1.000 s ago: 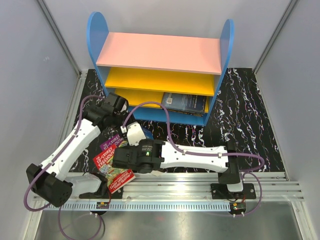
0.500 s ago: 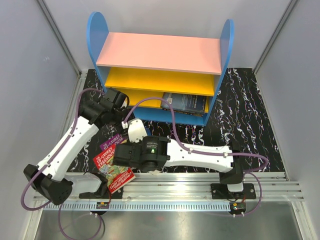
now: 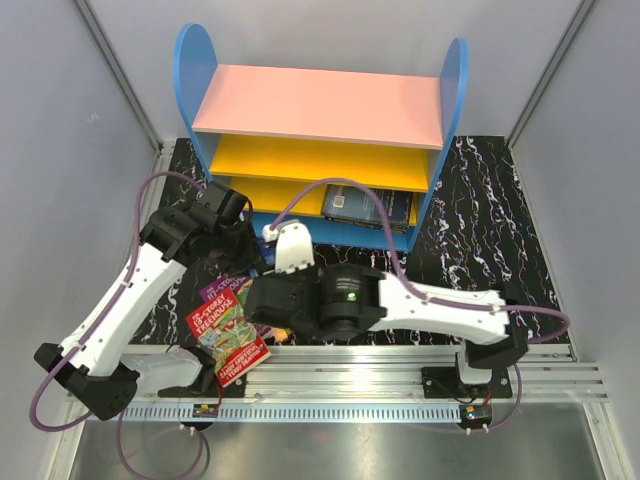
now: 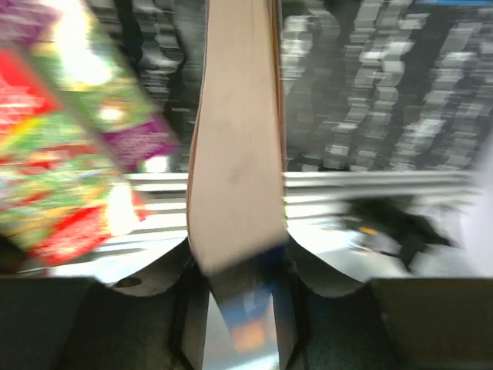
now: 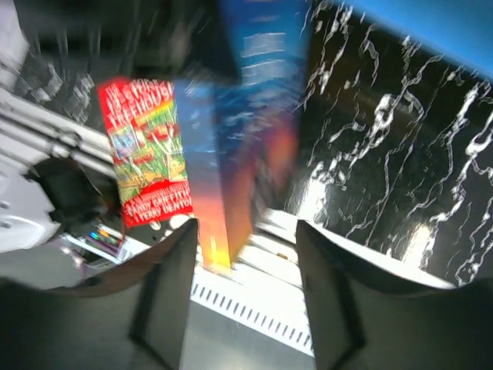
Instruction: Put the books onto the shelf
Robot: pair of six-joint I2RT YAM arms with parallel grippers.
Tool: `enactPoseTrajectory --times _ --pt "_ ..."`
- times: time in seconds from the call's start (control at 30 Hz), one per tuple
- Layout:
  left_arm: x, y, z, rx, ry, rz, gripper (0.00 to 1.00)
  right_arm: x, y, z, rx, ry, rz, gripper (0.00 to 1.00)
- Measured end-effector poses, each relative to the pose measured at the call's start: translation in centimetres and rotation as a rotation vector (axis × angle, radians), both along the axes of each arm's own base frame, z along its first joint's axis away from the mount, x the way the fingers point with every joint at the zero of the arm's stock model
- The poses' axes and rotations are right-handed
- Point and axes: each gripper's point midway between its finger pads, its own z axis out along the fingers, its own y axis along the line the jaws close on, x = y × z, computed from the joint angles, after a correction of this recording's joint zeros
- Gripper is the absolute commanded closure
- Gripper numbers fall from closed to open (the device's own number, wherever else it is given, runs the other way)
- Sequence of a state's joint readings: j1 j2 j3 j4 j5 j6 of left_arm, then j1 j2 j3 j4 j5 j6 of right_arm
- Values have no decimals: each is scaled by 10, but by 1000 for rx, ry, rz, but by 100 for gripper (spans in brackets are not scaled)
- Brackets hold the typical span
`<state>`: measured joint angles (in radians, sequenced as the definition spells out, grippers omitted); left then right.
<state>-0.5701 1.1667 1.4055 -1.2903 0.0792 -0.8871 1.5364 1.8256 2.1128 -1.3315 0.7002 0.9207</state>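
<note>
A blue-orange book [image 5: 231, 154] hangs edge-on, its pale page block [image 4: 235, 154] running up the left wrist view. My left gripper [image 4: 239, 262] is shut on its lower end and sits just in front of the shelf's foot in the top view [image 3: 238, 250]. My right gripper [image 5: 246, 262] stands open, the book's orange end between its fingers [image 5: 166, 297] without touching either. A red Treehouse book [image 3: 228, 342] lies on a purple one [image 3: 222, 290] near the front edge. The shelf [image 3: 315, 105] holds a dark blue book [image 3: 368, 207] on its lowest yellow board.
The black marbled table [image 3: 480, 230] spreads to the right of the shelf. An aluminium rail [image 3: 380, 385] runs along the near edge. Grey walls close in both sides. Purple cables [image 3: 330, 195] loop over both arms, in front of the lower boards.
My right gripper's jaws have opened off the blue-orange book. The left arm has swung left and back with the book still in its grip. The right arm has risen.
</note>
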Motion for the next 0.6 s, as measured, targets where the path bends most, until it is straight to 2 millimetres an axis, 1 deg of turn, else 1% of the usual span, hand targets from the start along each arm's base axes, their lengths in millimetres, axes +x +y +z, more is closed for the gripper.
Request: enactPoseTrajectory --times 0.03,0.1,0.13,0.2,0.23,0.3,0.4,0.5,0.57,0.6 --pt "-2 7 -4 37 1 -7 100 2 -5 11 26 -13 -8 29" --pt "-3 22 -10 122 -3 -9 100 7 -20 37 89 -32 -23 23" --pt "-2 29 -10 157 -10 -9 100 8 -28 50 123 -43 -29 21" --pt "1 39 -6 207 -27 -7 100 10 -47 75 190 -57 -37 20" --pt "2 40 -1 215 -38 -11 100 11 -56 85 218 -66 -44 19" --pt "5 40 10 207 -70 -17 100 12 -71 100 262 -77 -53 18" --pt "10 38 25 186 -118 -21 100 15 -81 109 290 -90 -70 18" --pt "12 37 45 166 -172 -28 100 15 -81 105 286 -85 -82 18" --pt "13 37 67 148 -222 -40 100 15 -80 97 272 -79 -90 18" --pt "13 37 82 135 -260 -48 100 15 -80 93 265 -75 -94 18"
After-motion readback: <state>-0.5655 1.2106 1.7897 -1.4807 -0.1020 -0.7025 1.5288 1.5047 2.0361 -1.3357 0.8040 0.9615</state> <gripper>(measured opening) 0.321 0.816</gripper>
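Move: The left gripper already pinches the blue-orange book by its edge. The empty left part of the shelf's lower level is about 22 cm ahead of this hand, straight on, and 12 cm below. The grey book on the shelf is about 22 cm to its right, 22 ahead. The red book lies 10 cm left and 7 back, the purple one 7 left and level, both 24 below. From the right hand the blue-orange book's middle is about 4 cm left, level fore and aft, 6 below. Keep the left gripper shut on the blue-orange book and draw it about 4 cm left, then lift it roughly 9 cm, tilting the wrist some 15 degrees so the fingers tip outward. Meanwhile finish opening the right gripper wide, free it from the book, and bring it up and to the right, away from the book, then let it ease down slightly. ##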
